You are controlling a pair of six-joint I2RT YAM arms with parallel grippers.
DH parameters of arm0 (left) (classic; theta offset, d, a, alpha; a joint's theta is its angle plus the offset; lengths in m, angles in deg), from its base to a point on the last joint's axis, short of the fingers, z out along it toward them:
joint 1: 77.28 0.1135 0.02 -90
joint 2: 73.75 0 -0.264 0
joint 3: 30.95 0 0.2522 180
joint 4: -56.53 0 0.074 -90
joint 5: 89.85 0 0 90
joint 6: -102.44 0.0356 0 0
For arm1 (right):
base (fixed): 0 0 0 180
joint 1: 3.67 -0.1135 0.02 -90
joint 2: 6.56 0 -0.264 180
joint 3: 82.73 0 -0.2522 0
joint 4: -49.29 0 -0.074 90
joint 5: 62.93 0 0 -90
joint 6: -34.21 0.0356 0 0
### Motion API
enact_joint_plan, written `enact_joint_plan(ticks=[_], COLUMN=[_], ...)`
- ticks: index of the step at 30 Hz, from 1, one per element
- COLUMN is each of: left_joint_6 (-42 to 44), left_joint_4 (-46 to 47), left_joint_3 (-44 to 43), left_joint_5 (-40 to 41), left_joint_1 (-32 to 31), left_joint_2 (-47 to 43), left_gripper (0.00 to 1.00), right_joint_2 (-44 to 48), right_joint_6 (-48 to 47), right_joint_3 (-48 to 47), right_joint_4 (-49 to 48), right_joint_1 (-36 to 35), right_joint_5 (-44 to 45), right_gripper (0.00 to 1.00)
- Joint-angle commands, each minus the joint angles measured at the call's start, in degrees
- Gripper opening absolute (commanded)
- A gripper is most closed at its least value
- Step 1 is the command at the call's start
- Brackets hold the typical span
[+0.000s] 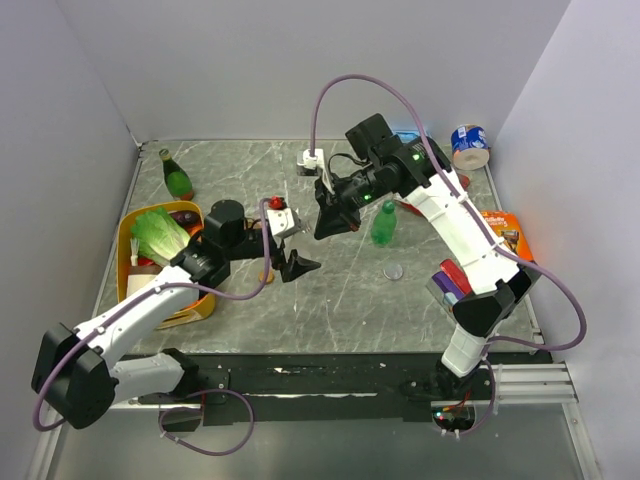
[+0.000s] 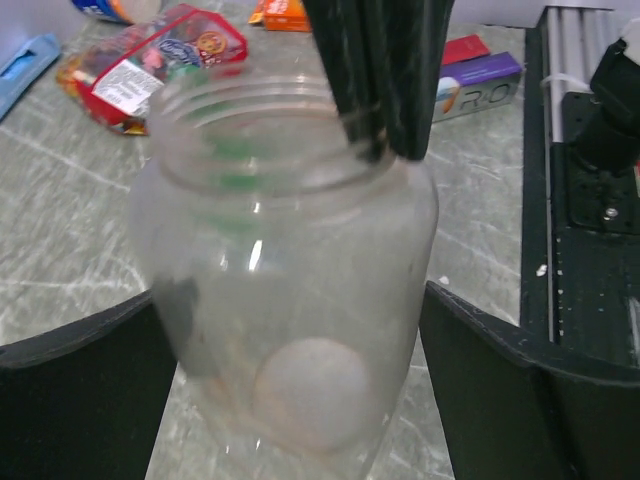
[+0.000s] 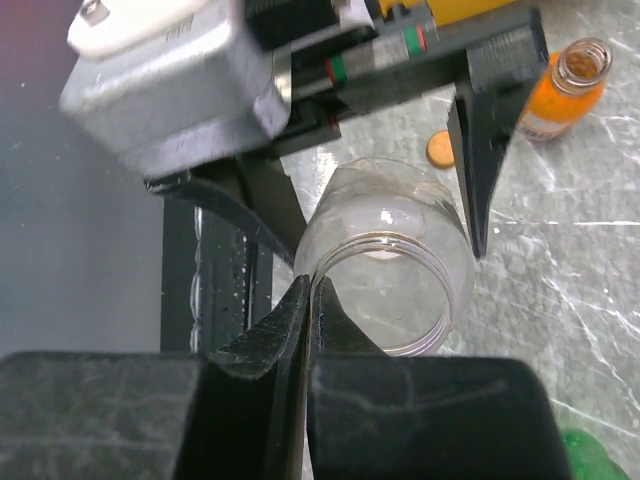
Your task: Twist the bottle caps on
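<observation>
The clear bottle [image 3: 390, 255] hangs uncapped over the table, its open threaded mouth toward the right wrist camera. My right gripper [image 3: 310, 285] is shut on its rim; its dark fingers [image 2: 385, 90] come down onto the rim from above in the left wrist view. My left gripper [image 2: 288, 300] stands open, one finger on each side of the clear bottle's [image 2: 285, 290] body. The green bottle [image 1: 384, 224] stands upright on the table, with the clear cap [image 1: 394, 271] lying in front of it. The orange bottle [image 3: 567, 85] stands open beside the orange cap [image 3: 440, 148].
A yellow basket [image 1: 127, 225] with lettuce sits at the left, and a dark-green bottle stands behind it. A can [image 1: 469, 145], an orange box [image 1: 505, 232] and a purple and red box [image 1: 450, 280] line the right side. A white camera sits on my right wrist.
</observation>
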Motion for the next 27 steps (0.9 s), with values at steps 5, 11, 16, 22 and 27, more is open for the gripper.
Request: enact_joint_plan(ticks=[5, 11, 16, 22, 27], left_joint_6=[0.64, 0.2, 0.29, 0.46, 4.33], left_joint_4=[-1.09, -1.19, -1.19, -3.46, -7.59], left_joint_3=[-3.23, -3.23, -2.97, 0.02, 1.87], left_joint_5=[-5.23, -5.06, -4.18, -1.63, 0.22], left_joint_1=[-0.61, -0.61, -0.7, -0.52, -0.17], left_joint_2=[1.76, 1.59, 1.24, -1.39, -3.42], left_gripper=[0.84, 0.69, 0.54, 0.39, 0.01], right_joint_2=[0.65, 0.65, 1.35, 12.67, 27.27], right_joint_6=[-0.37, 0.06, 0.07, 0.5, -7.82], right_joint_3=[-1.61, -1.0, -1.78, 6.07, 25.25], right_joint_4=[0.0, -0.27, 0.26, -7.62, -18.62], right_joint_1=[-0.34, -0.34, -0.25, 2.91, 5.9], right_joint_5=[-2.75, -2.75, -0.21, 4.45, 10.5], right_gripper=[0.0, 0.0, 0.58, 0.97, 0.89])
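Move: The clear jar already sits between the left hand's wide-open fingers, its middle about 2 cm right of that hand point. From the right hand, still pinching the jar's rim, the jar's middle is some 4 cm ahead, 2 cm left and 7 cm below. From the left hand, the green bottle stands about 15 cm right and 8 cm ahead, the clear cap lies 16 cm right and level fore-and-aft, both on the table, roughly 17 and 24 cm lower. Closing in nearly on the spot, the left fingers shut by about a fifth until they clasp the clear jar from both sides and keep squeezing; the left hand sinks about 2 cm by the end. The right hand waits with its pinch on the rim, then opens wide, lets go and pulls away to the right about 5 cm, rising some 2 cm and tilting a little as it leaves. ##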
